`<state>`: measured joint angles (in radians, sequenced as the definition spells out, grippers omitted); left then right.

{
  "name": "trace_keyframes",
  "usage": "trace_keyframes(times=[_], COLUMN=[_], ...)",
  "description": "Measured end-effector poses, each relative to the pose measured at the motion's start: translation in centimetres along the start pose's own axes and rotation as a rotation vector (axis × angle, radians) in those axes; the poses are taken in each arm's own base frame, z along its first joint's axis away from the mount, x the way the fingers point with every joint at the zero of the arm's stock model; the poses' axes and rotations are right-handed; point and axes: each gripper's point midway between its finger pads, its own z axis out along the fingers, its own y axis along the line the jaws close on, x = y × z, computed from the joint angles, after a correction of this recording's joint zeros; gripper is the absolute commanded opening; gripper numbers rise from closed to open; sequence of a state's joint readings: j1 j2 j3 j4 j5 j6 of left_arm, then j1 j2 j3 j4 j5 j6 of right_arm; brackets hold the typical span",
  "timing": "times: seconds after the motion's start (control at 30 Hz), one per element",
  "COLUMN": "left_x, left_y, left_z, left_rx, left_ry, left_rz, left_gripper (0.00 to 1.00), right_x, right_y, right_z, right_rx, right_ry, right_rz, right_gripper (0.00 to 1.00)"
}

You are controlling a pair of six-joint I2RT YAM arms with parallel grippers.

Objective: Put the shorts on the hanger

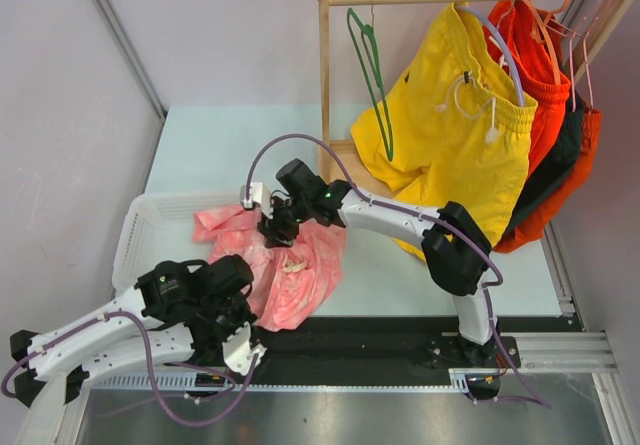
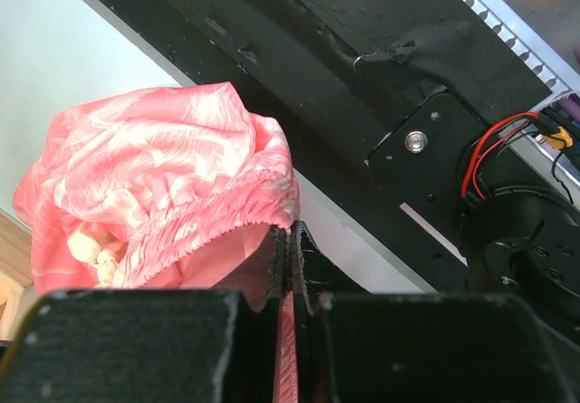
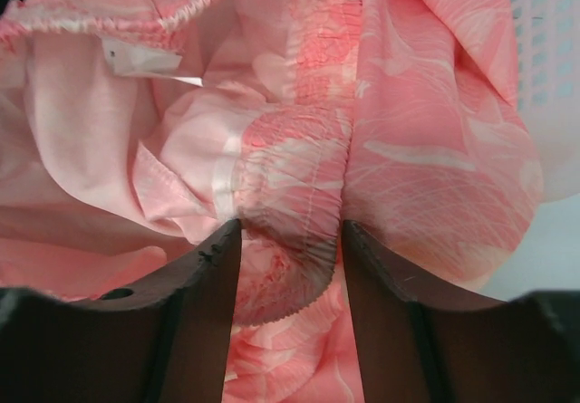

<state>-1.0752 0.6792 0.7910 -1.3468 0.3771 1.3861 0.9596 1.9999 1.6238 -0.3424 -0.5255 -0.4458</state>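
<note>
The pink mottled shorts (image 1: 295,265) lie crumpled on the table between the arms, partly over the basket's edge. My left gripper (image 1: 248,325) is at their near edge, shut on a thin strip of the elastic waistband (image 2: 227,213) pinched between its tips (image 2: 290,240). At the far side of the shorts, my right gripper (image 1: 278,227) points down into them. In its wrist view the jaws (image 3: 292,231) stand apart with a bunched fold of waistband (image 3: 290,167) filling the gap and touching both fingers. The green hanger (image 1: 375,75) hangs empty on the rack's rail, left of the yellow shorts.
A white mesh basket (image 1: 140,230) stands at the left. The wooden rack (image 1: 325,85) at the back right carries yellow shorts (image 1: 450,125), orange-red shorts (image 1: 545,75) and pink-orange hangers (image 1: 590,25). A black base rail (image 1: 380,345) runs along the near edge.
</note>
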Motion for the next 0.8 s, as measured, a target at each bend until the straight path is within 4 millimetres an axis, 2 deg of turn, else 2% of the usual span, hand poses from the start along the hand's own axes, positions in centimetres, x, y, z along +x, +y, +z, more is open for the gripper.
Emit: trace_keyframes(times=[0.03,0.07,0.13,0.17,0.37,0.47,0.53,0.6,0.7,0.8], left_x=[0.0,0.1,0.1,0.1,0.4,0.3,0.1,-0.5,-1.2,-1.7], left_y=[0.0,0.0,0.0,0.0,0.0,1.0,2.1,3.7,6.2,8.3], left_z=[0.0,0.0,-0.1,-0.1,-0.4,-1.8,-3.1,-5.1,-8.1,-10.7], left_rx=[0.000,-0.002,-0.006,-0.008,-0.023,-0.075,-0.124,-0.210,-0.349,-0.465], left_ry=[0.001,0.004,0.007,0.007,0.029,0.054,0.065,0.071,0.082,0.091], left_rz=[0.000,0.000,0.000,0.000,-0.047,-0.083,-0.096,-0.105,-0.111,-0.115], left_gripper=[0.04,0.03,0.02,0.01,0.00,0.00,0.00,0.00,0.00,0.00], right_x=[0.1,0.2,0.2,0.1,-1.4,-3.3,-5.0,-7.0,-10.5,-12.9], right_y=[-0.1,-0.3,-0.5,-0.6,-1.6,-2.2,-3.0,-3.9,-4.4,-3.1], right_z=[0.0,0.0,0.0,-0.1,-1.1,-3.3,-5.9,-9.4,-16.5,-23.3], right_rx=[0.005,0.012,0.023,0.029,0.079,0.129,0.185,0.252,0.367,0.453], right_ry=[0.005,0.009,0.013,0.013,0.001,-0.029,-0.067,-0.117,-0.214,-0.293], right_rz=[-0.003,-0.011,-0.021,-0.023,-0.032,-0.020,-0.014,-0.008,-0.029,-0.062], right_gripper=[0.36,0.23,0.05,0.00,0.00,0.00,0.00,0.00,0.00,0.00])
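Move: The right hand's half-open fingers straddle the far waistband fold of the pink shorts, its middle about 2 cm below the fingertips' midpoint; the cream drawstring lies some 6 cm back and 4 cm to the right. The white basket's middle is around 22 cm left, level fore and aft and 5 cm lower. From the left hand, still pinching the near waistband, the far fold is roughly 20 cm ahead and 3 cm right, about level. The right hand closes on the far waistband fold almost in place, then pulls it quickly up some 24 cm while swinging about 12 cm right towards the rack and slightly forward, its fingers tilting up and turning clockwise, some 30 degrees in all. The left hand keeps its pinch on the near waistband, waits for that grip, then lifts about 12 cm and goes some 5 cm forward towards the rack, its fingertips swinging forward and to the right as the wrist turns counter-clockwise. ##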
